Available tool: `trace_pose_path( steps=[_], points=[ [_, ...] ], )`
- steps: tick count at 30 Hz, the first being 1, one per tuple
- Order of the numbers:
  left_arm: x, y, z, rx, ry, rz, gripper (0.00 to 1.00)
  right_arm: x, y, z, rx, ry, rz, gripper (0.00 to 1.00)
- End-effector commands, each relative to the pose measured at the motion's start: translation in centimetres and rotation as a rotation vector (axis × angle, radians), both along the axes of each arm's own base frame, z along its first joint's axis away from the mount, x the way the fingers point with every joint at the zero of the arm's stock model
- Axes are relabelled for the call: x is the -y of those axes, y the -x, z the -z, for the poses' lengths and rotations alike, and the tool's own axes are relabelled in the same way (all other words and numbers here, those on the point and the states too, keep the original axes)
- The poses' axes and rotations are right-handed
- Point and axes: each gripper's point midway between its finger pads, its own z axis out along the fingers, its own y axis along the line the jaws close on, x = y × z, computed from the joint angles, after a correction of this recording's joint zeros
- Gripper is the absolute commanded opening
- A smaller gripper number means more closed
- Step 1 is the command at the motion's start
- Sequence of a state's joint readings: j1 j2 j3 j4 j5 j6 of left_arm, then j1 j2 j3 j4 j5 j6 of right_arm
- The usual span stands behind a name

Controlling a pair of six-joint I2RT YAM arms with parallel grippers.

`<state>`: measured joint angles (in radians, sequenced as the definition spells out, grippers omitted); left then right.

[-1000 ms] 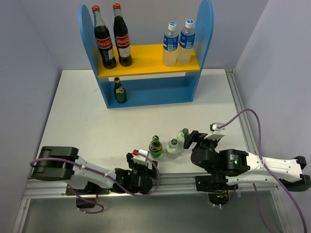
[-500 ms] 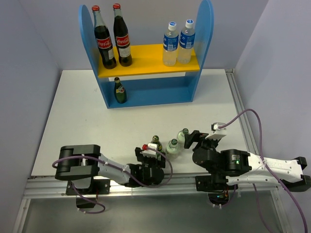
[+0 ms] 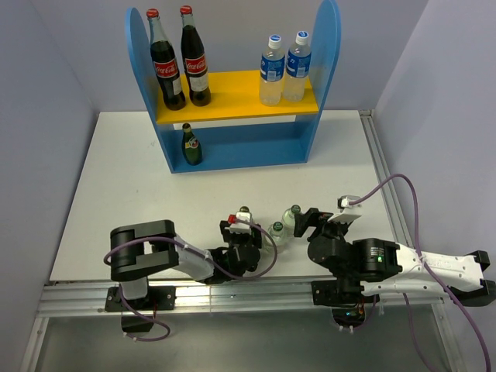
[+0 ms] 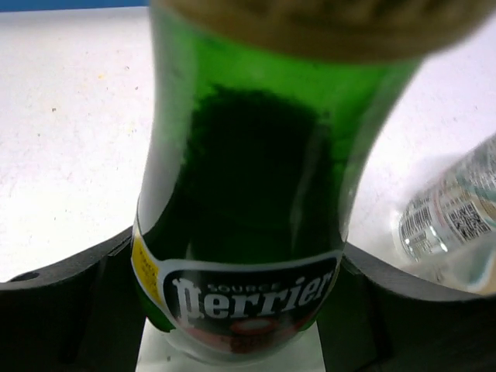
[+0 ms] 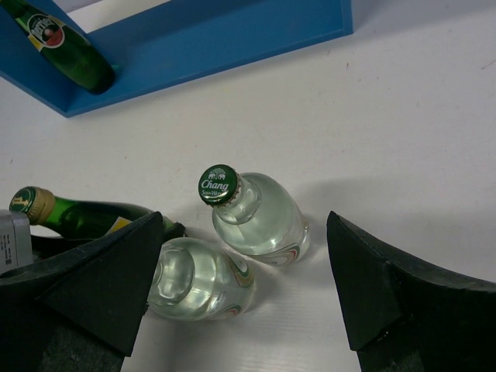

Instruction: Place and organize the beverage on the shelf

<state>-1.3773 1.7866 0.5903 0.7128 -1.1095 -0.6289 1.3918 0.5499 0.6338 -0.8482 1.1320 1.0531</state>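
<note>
A dark green bottle [image 4: 248, 194] with a yellow-edged label is held up off the table near its front, and my left gripper [image 3: 246, 235] is shut on its lower body, one finger [image 4: 70, 302] on each side. Right beside it stand two clear bottles [image 3: 276, 231] [image 3: 292, 214]. In the right wrist view one clear bottle [image 5: 260, 221] shows a green cap, and the other [image 5: 198, 279] is partly behind a finger. My right gripper [image 5: 244, 260] hovers open above them, touching neither. The shelf [image 3: 248, 155] holds a second green bottle [image 3: 191, 145] on its blue base and two water bottles [image 3: 271, 70] on the yellow board.
Two tall cola bottles [image 3: 167, 70] stand at the left of the shelf's yellow board. Grey walls close in the table on the left and right. A metal rail [image 3: 256, 291] runs along the near edge by the arm bases.
My left arm has slid right and forward to the green bottle, and its jaws have closed round it. The right arm and the clear bottles have stayed put.
</note>
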Motion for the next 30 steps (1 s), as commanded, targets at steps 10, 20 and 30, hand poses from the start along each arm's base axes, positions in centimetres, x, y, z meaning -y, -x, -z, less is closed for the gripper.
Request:
trace_pose_path(
  steps=[10,20,30],
  points=[
    [-1.4,-3.4,-1.5,0.039,-0.005,-0.019,0.0,-0.1,-0.2,-0.9,0.025,-0.043,0.014,0.93],
    [-6.2,-10.8,-6.1,0.108,0.031,-0.107,0.0,-0.1,-0.2,-1.0,0.028,-0.056,0.006,0.92],
    [-8.3,-18.0,-9.5,0.165,0.08,-0.15,0.0,-0.3,-0.2,-0.9,0.028,-0.043,0.003,0.92]
  ],
)
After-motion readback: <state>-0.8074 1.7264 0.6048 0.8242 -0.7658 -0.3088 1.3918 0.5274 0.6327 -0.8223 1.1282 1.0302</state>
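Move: The Perrier is already between the left fingers. Its free spot on the lower shelf lies about 24 cm ahead, 10 cm to the left and some 3 cm higher, with the shelved Perrier 6 cm left of that spot. Beside the left hand, the near Chang stands 8 cm right and 3 cm back, the far Chang 13 cm right and 1 cm ahead. From the right hand the spot is roughly 27 cm ahead, 29 cm left and 10 cm below. Keep the left gripper's hold on the Perrier and carry it away from the Chang bottles towards the lower shelf: ease straight forward at first, then sweep faster on a forward-left diagonal, about 15 cm forward and 10 cm left in all. Stay low until the last stretch, then lift some 2.5 cm while turning the hand about 10 degrees counter-clockwise. ##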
